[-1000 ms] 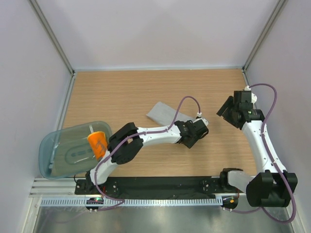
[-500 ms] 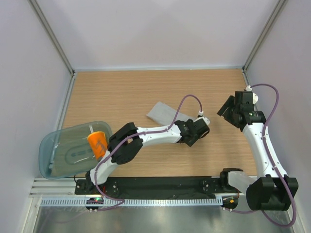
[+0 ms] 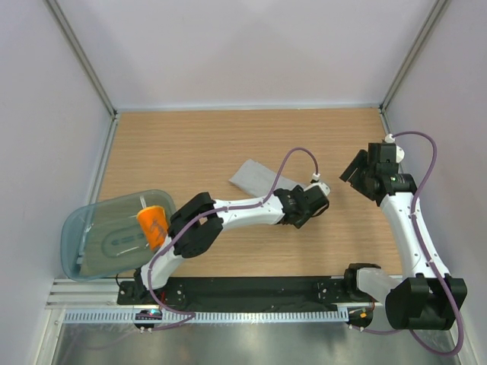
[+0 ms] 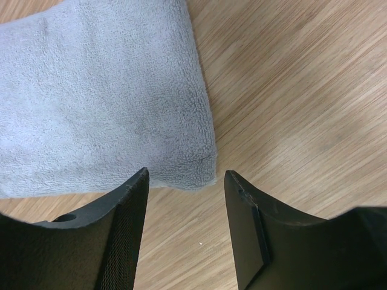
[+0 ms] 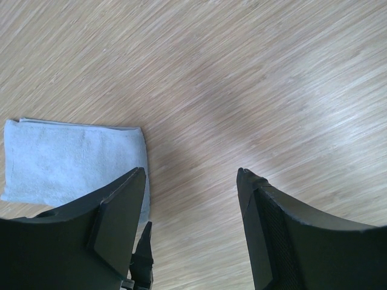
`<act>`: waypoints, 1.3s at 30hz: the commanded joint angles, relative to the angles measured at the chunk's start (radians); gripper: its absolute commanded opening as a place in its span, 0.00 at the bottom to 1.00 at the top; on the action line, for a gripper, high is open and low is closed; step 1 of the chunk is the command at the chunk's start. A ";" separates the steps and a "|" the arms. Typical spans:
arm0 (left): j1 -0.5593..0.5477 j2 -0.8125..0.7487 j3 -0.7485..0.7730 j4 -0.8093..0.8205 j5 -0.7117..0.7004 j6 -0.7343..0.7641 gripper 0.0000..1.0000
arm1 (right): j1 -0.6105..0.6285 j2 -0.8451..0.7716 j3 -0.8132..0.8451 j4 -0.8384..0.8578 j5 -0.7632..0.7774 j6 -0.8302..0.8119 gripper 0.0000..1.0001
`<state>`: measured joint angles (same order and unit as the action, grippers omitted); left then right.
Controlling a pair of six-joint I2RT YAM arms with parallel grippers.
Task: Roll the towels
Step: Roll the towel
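Observation:
The light grey towel (image 3: 255,176) lies folded flat on the wooden table, with my left arm crossing its right end. In the left wrist view its fluffy corner (image 4: 193,163) sits just beyond the tips of my left gripper (image 4: 186,175), which is open with only bare wood between its fingers. The small orange towel (image 3: 153,224) stands rolled inside the teal tub (image 3: 91,243) at the left. My right gripper (image 3: 354,169) hovers to the right of the grey towel (image 5: 66,160). It is open (image 5: 191,172) over bare wood and holds nothing.
The tub overhangs the table's left edge near the front. White walls close in the table on the left, back and right. Bare wood stretches behind the grey towel and between the two grippers. The arm bases sit on a black rail (image 3: 251,293) at the front.
My left gripper has risen slightly at the towel's corner. The right arm shifted a little at first and then held still. Both towels stay where they were.

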<state>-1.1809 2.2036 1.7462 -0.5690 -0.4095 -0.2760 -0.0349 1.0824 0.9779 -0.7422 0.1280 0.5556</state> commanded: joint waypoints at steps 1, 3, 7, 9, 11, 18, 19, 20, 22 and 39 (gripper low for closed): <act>-0.006 -0.018 0.045 0.052 0.005 0.017 0.54 | -0.007 -0.003 0.033 0.010 -0.002 -0.005 0.69; -0.006 0.002 0.065 0.044 0.009 0.015 0.54 | -0.007 0.001 0.033 0.007 -0.002 -0.006 0.69; -0.005 0.015 0.030 0.043 0.005 -0.012 0.54 | -0.010 0.001 0.036 0.001 -0.001 -0.011 0.69; -0.003 0.010 -0.023 0.067 0.011 -0.022 0.54 | -0.010 -0.001 0.036 0.001 -0.002 -0.013 0.69; 0.000 0.005 -0.056 0.086 0.015 -0.028 0.53 | -0.011 0.004 0.033 0.001 -0.007 -0.013 0.69; 0.029 0.022 -0.106 0.144 0.070 -0.045 0.40 | -0.011 0.014 0.024 0.012 -0.028 -0.005 0.68; 0.030 0.022 -0.112 0.146 0.075 -0.045 0.36 | -0.011 0.011 0.024 0.010 -0.027 -0.006 0.68; 0.030 0.021 -0.116 0.150 0.077 -0.045 0.34 | -0.011 0.013 0.022 0.012 -0.027 -0.006 0.68; 0.032 0.016 -0.126 0.153 0.081 -0.043 0.24 | -0.011 0.013 0.018 0.020 -0.031 -0.005 0.68; 0.066 -0.166 -0.312 0.247 0.162 -0.124 0.00 | -0.003 0.244 -0.370 0.628 -0.679 0.268 0.66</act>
<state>-1.1202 2.0857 1.4578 -0.3225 -0.2829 -0.3668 -0.0414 1.3319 0.6323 -0.3237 -0.4179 0.7216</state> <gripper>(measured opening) 0.029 0.661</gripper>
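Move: The gray towel's near right corner lies almost under the left fingertips, about 1 cm ahead and 3 cm below. The towel's middle is some 11 cm ahead and 8 cm left of the left hand. From the right hand, the middle of the towel's right edge lies about 2 cm ahead, 12 cm to the left and 16 cm down, while the left gripper stands roughly 4 cm back, 16 cm left and 12 cm lower. Down about 2 cm, the left hand sinks onto the towel's near right corner, shuts its fingers to pinch it, then draws it about 2 cm left. The right hand first waits with its fingers open, then swings quickly down and left, about 15 cm in all, towards the towel's right edge, rolling some 30 degrees so its left side rises; it stays open. ##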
